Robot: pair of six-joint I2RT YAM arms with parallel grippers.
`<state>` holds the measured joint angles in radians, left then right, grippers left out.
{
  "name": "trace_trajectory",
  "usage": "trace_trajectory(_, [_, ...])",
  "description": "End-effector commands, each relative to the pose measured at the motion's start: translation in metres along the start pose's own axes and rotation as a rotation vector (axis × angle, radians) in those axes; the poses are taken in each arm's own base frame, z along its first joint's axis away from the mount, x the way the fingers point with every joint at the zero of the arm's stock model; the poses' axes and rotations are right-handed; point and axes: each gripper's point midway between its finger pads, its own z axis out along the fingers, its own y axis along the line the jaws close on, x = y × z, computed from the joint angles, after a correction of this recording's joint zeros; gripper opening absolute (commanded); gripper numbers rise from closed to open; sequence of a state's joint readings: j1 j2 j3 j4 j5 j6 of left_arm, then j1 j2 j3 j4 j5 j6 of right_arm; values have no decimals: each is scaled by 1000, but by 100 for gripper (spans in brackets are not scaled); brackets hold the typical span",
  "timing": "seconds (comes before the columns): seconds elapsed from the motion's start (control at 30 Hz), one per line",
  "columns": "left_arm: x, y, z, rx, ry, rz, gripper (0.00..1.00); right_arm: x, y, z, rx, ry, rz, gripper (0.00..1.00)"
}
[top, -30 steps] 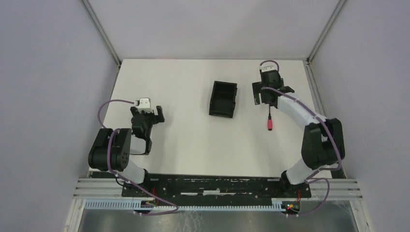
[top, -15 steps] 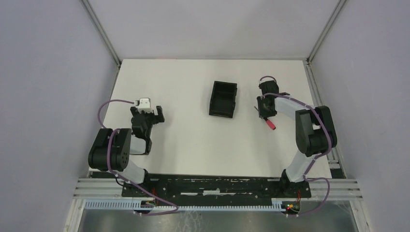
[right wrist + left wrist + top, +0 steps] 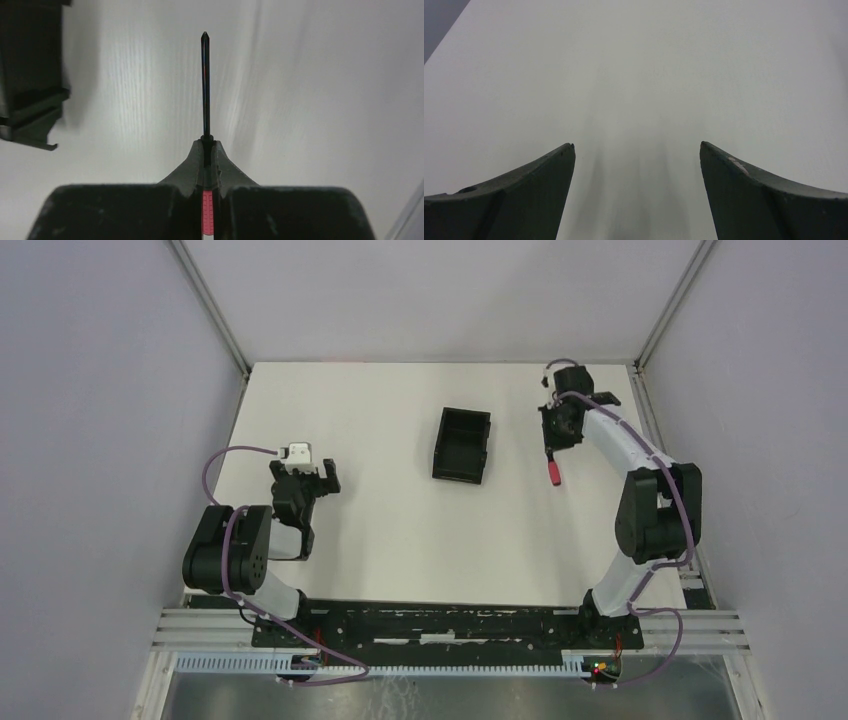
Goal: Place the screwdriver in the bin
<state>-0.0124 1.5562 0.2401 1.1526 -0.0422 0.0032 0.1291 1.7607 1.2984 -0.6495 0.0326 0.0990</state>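
Observation:
My right gripper [image 3: 552, 448] is shut on the screwdriver [image 3: 552, 472], to the right of the bin [image 3: 462, 445]. In the right wrist view the right gripper [image 3: 208, 145] has its fingers pressed together around the screwdriver [image 3: 205, 85]. The thin dark shaft sticks out past the fingertips, and the red handle shows between the fingers nearer the palm. The black bin [image 3: 30, 75] sits at the left edge of that view, apart from the tool. My left gripper [image 3: 312, 480] stands open over bare table at the left, and the left wrist view shows the left gripper [image 3: 636, 147] with nothing between its fingers.
The white table [image 3: 400, 530] is fenced by grey walls and metal corner posts [image 3: 665, 310] at the back. Its right edge [image 3: 650, 430] runs close beside my right arm. Both arm bases sit on the rail [image 3: 440, 625] at the near edge.
The right gripper went from open to shut on the screwdriver. The red handle has shifted away from the near edge, toward the back of the table. The left arm has not moved.

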Motion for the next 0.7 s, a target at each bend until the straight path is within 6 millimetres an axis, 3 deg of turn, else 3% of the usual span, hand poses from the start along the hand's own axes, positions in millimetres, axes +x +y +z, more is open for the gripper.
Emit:
trace_trajectory(0.0, [-15, -2, 2, 7, -48, -34, 100, -55, -4, -78, 11, -107, -35, 0])
trace_trajectory(0.1, [-15, -2, 2, 7, -48, -35, 100, -75, -6, -93, 21, -137, -23, 0])
trace_trajectory(0.23, [-15, -2, 2, 7, -48, -35, 100, -92, 8, -91, -39, -166, 23, 0])
trace_trajectory(0.33, [-15, -2, 2, 7, -47, -35, 100, -111, 46, -93, -122, -248, 29, 0])
trace_trajectory(0.5, [-15, -2, 2, 7, -48, -35, 100, -145, 143, -107, -241, -408, -104, 0])
trace_trajectory(0.67, [-15, -2, 2, 7, -48, -35, 100, -142, 183, -65, -234, -398, -211, 0])
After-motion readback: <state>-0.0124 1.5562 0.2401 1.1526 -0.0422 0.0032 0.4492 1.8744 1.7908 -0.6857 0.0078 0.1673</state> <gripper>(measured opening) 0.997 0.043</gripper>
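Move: The bin, where the held screwdriver is going, lies about 20 cm to the right hand's left and some 8 cm farther ahead, its middle roughly 5 cm below that hand. Nothing else stands on the table near it or on the way there. From the idle left hand, the same bin is about 36 cm to the right and 9 cm ahead, also some 5 cm lower. Still pinching the screwdriver just in front of its red handle, the right hand first climbs about 12 cm while easing some 5 cm forward, the wrist tipping so that the fingers and shaft point more outward. It then stops climbing and swings some 17 cm left towards and over the bin, gathering speed and turning about 15 degrees counter-clockwise, with the fingers kept shut. ##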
